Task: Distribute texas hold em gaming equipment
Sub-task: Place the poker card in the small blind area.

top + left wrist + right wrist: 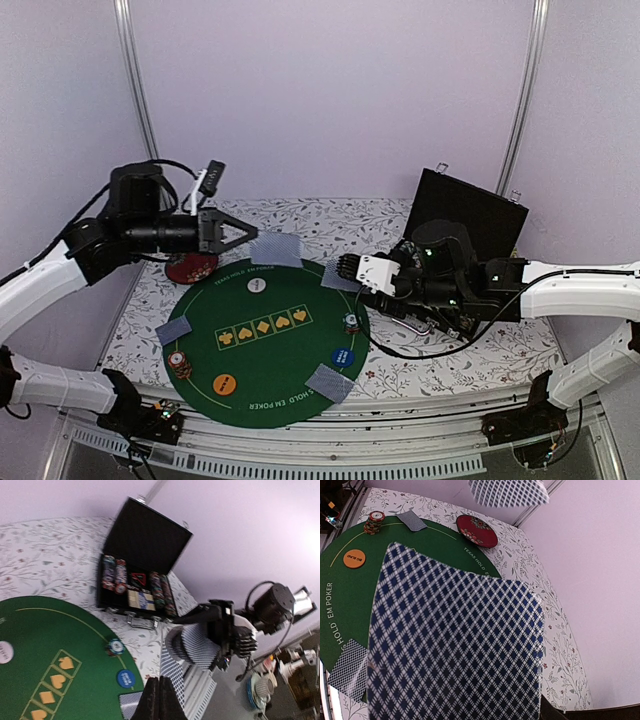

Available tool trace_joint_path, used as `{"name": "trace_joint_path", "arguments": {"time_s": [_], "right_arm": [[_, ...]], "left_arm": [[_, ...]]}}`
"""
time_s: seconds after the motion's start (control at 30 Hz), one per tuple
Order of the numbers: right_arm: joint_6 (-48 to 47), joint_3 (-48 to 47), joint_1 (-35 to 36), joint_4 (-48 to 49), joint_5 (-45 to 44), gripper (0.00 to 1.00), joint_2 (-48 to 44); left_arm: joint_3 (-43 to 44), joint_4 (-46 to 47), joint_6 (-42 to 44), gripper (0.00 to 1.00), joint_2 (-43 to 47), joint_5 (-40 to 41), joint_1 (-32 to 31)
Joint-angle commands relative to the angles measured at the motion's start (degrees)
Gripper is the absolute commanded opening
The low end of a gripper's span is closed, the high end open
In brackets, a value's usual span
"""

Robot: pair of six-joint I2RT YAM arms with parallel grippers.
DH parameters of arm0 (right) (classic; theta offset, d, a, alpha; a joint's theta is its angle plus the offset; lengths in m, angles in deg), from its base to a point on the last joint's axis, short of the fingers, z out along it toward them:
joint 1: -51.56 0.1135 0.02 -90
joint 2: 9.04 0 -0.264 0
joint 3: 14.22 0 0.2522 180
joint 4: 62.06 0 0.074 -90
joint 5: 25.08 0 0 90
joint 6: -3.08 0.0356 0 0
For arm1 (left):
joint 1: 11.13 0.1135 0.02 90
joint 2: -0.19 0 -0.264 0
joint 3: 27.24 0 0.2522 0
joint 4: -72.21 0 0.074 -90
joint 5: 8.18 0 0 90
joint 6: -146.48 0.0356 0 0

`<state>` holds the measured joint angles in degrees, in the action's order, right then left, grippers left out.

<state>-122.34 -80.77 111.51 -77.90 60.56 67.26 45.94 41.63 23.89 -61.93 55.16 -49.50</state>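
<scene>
My left gripper (pixel 243 233) is shut on one blue-patterned playing card (pixel 275 248), held in the air over the far edge of the green poker mat (pixel 270 345); its jaws (pixel 160 697) press flat on the card (pixel 176 672). My right gripper (pixel 346 269) grips a bent deck of cards (pixel 202 642) over the mat's right edge. That deck (pixel 455 645) fills the right wrist view and hides the fingers. On the mat lie cards (pixel 172 332) (pixel 330 383), chip stacks (pixel 178 363) (pixel 351 322), and white (pixel 258 284), blue (pixel 343 356) and orange (pixel 225 381) buttons.
An open black case (pixel 470 215) with rows of chips (pixel 114 574) stands at the back right. A dark red round disc (pixel 190 267) lies beside the mat's far left edge. The floral tablecloth (pixel 440 370) surrounds the mat.
</scene>
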Motion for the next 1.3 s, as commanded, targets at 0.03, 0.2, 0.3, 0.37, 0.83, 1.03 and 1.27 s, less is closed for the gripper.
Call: {"name": "trace_joint_path", "arguments": {"time_s": [0.03, 0.2, 0.3, 0.37, 0.83, 1.03, 1.27], "right_arm": [[-0.5, 0.8, -0.4, 2.1, 0.4, 0.44, -1.2], [-0.9, 0.9, -0.4, 1.9, 1.2, 0.44, -1.6], [-1.0, 1.0, -0.4, 1.5, 1.6, 0.44, -1.7], [-0.9, 1.0, -0.4, 1.4, 2.0, 0.44, -1.9], [-0.8, 1.3, -0.5, 2.1, 1.9, 0.44, -2.8], [-1.1, 1.5, -0.4, 1.9, 1.6, 0.44, -3.4], [-1.1, 1.7, -0.4, 1.8, 1.4, 0.44, -3.7]], "left_arm": [[-6.8, -13.4, 2.0, 0.00, 8.7, 1.6, 16.1], [-13.2, -21.6, 9.4, 0.00, 9.6, 1.3, 33.1], [-15.4, -23.6, 14.6, 0.00, 7.0, 0.1, 41.7], [-17.1, -24.0, 15.8, 0.00, 5.1, -0.1, 45.9], [-15.1, -25.6, 16.3, 0.00, -3.7, 6.4, 49.7], [-16.2, -24.0, 15.5, 0.00, -5.3, 6.3, 49.7], [-17.0, -21.7, 14.5, 0.00, -7.8, 6.7, 50.0]]}}
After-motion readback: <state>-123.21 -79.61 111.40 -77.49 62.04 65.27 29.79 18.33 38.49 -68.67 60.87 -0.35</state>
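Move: The left gripper holds a poker card high over the mat's far edge. The place for it is by the card already lying on the mat's left edge: about 26 cm to the left, only 1 cm farther out and some 29 cm below. The chip stack stands about 9 cm nearer than that laid card, the red plate about 19 cm beyond it, and the orange button 14 cm nearer and 11 cm right of it. From the right hand the laid card lies about 40 cm left, 1 cm back and 20 cm below. Swing the left gripper quickly left, about 27 cm, across the mat's far side towards the laid card, sinking some 22 cm on the way and edging a little forward. Turn the wrist about 40 degrees counter-clockwise and tip the fingers steeply down, then ease down slowly over the last few centimetres, keeping the pads shut on the card so its free end comes down close beside the laid one. ##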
